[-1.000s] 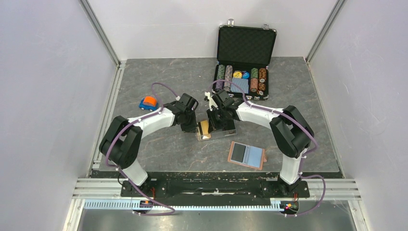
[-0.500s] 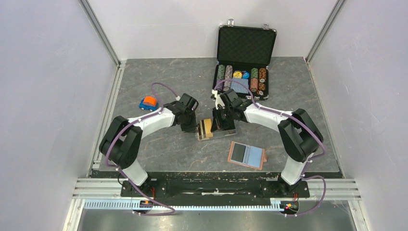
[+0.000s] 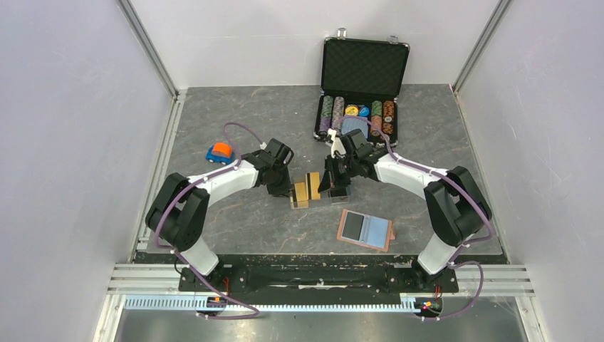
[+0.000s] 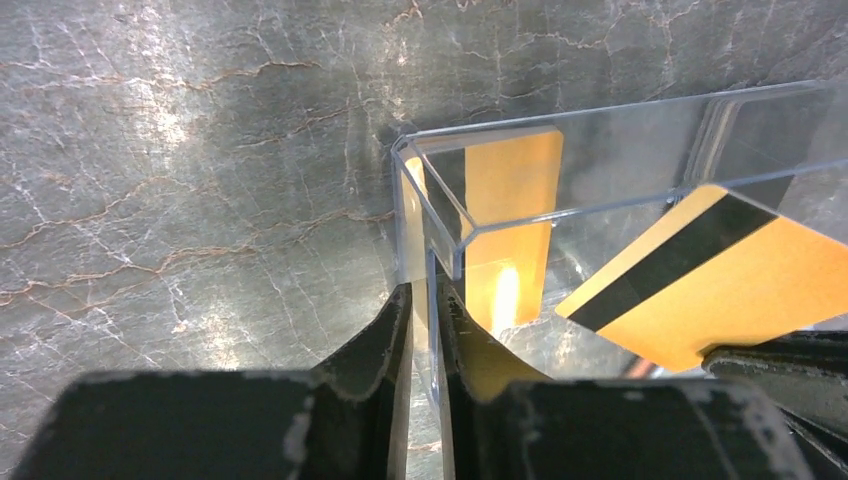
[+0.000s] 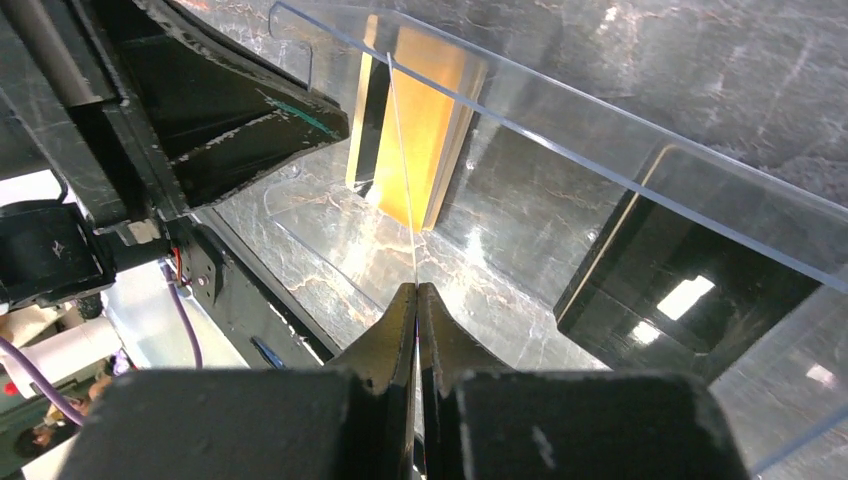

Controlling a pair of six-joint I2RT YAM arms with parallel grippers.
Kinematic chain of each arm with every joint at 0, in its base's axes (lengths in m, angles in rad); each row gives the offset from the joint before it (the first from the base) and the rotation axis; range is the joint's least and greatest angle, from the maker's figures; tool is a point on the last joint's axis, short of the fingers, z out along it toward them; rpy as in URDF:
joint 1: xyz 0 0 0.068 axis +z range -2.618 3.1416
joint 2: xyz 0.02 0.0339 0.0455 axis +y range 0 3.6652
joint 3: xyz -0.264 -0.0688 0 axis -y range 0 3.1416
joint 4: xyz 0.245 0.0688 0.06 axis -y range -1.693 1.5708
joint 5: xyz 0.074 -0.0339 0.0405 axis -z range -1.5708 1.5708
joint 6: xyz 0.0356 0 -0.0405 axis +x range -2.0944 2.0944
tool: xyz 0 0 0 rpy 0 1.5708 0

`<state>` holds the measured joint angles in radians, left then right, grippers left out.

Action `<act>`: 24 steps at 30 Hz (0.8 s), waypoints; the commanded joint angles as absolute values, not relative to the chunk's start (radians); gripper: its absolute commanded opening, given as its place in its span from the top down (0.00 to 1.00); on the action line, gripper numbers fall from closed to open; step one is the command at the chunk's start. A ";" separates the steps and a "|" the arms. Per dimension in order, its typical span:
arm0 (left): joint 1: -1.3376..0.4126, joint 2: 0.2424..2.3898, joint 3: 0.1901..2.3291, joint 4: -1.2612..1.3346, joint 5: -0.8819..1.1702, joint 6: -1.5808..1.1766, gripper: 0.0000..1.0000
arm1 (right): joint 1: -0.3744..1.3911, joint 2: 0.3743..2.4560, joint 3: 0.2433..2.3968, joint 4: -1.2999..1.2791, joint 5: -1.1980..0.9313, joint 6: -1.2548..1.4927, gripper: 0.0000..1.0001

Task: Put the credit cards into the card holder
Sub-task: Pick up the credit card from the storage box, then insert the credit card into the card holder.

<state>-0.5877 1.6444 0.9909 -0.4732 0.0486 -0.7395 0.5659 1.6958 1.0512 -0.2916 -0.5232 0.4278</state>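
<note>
A clear plastic box (image 3: pixel 317 199) lies mid-table with a stack of gold credit cards (image 3: pixel 300 193) at its left end and black ones (image 5: pixel 680 290) at its right end. My right gripper (image 3: pixel 330 187) is shut on one gold card (image 4: pixel 720 275), held on edge above the box floor, apart from the gold stack (image 5: pixel 415 120). In the right wrist view this card shows only as a thin edge (image 5: pixel 400 150) running out from the right gripper (image 5: pixel 416 288). My left gripper (image 4: pixel 422 290) straddles the box's left wall (image 4: pixel 432 235), jaws slightly apart. The card holder (image 3: pixel 365 229) lies open, blue inside, near the right arm's base.
An open black poker-chip case (image 3: pixel 363 92) stands at the back right. A small blue and orange toy car (image 3: pixel 221 152) sits behind the left arm. White enclosure walls and metal rails border the dark mat (image 3: pixel 235 221) on three sides.
My right gripper has drawn back to the right, pulling one gold card off the stack. The left jaws have loosened slightly on the box wall.
</note>
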 commanded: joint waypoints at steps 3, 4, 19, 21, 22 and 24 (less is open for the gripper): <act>-0.590 1.528 0.987 -0.387 0.062 -0.712 0.72 | 0.541 1.633 1.019 -0.266 -0.570 0.458 1.00; -0.590 1.508 0.981 -0.370 0.068 -0.708 0.68 | 0.536 1.630 1.018 -0.267 -0.576 0.461 1.00; -0.566 1.385 0.835 0.029 0.381 -0.739 0.38 | 0.473 1.519 1.031 -0.290 -0.696 0.457 1.00; -0.557 1.395 0.810 0.092 0.411 -0.764 0.38 | 0.462 1.504 1.027 -0.293 -0.721 0.460 1.00; -0.552 1.397 0.796 0.123 0.423 -0.776 0.37 | 0.458 1.496 1.024 -0.293 -0.730 0.463 1.00; -0.540 1.404 0.774 0.174 0.450 -0.795 0.37 | 0.451 1.484 1.019 -0.297 -0.751 0.470 1.00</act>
<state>-0.5625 1.3911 0.8093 -0.0105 0.3447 -0.7418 0.4656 1.5337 1.0187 -0.2977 -0.6796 0.4545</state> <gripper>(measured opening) 0.625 0.004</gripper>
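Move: The credit card, already gripped by the right hand above the storage box, is about 7 cm right of the left hand, 1 ahead and 3 higher; the gold cards in the box lie some 3 cm to its right, level ahead, 2 lower. From the right hand, the card's middle is 2 cm left, 1 ahead and 2 lower; the black cards 5 cm right, 1 back and 6 lower; the card holder 14 right, 13 back, 7 lower. Left hand opens, rises about 10 cm off the box, then right towards the card the right hand lifts. ##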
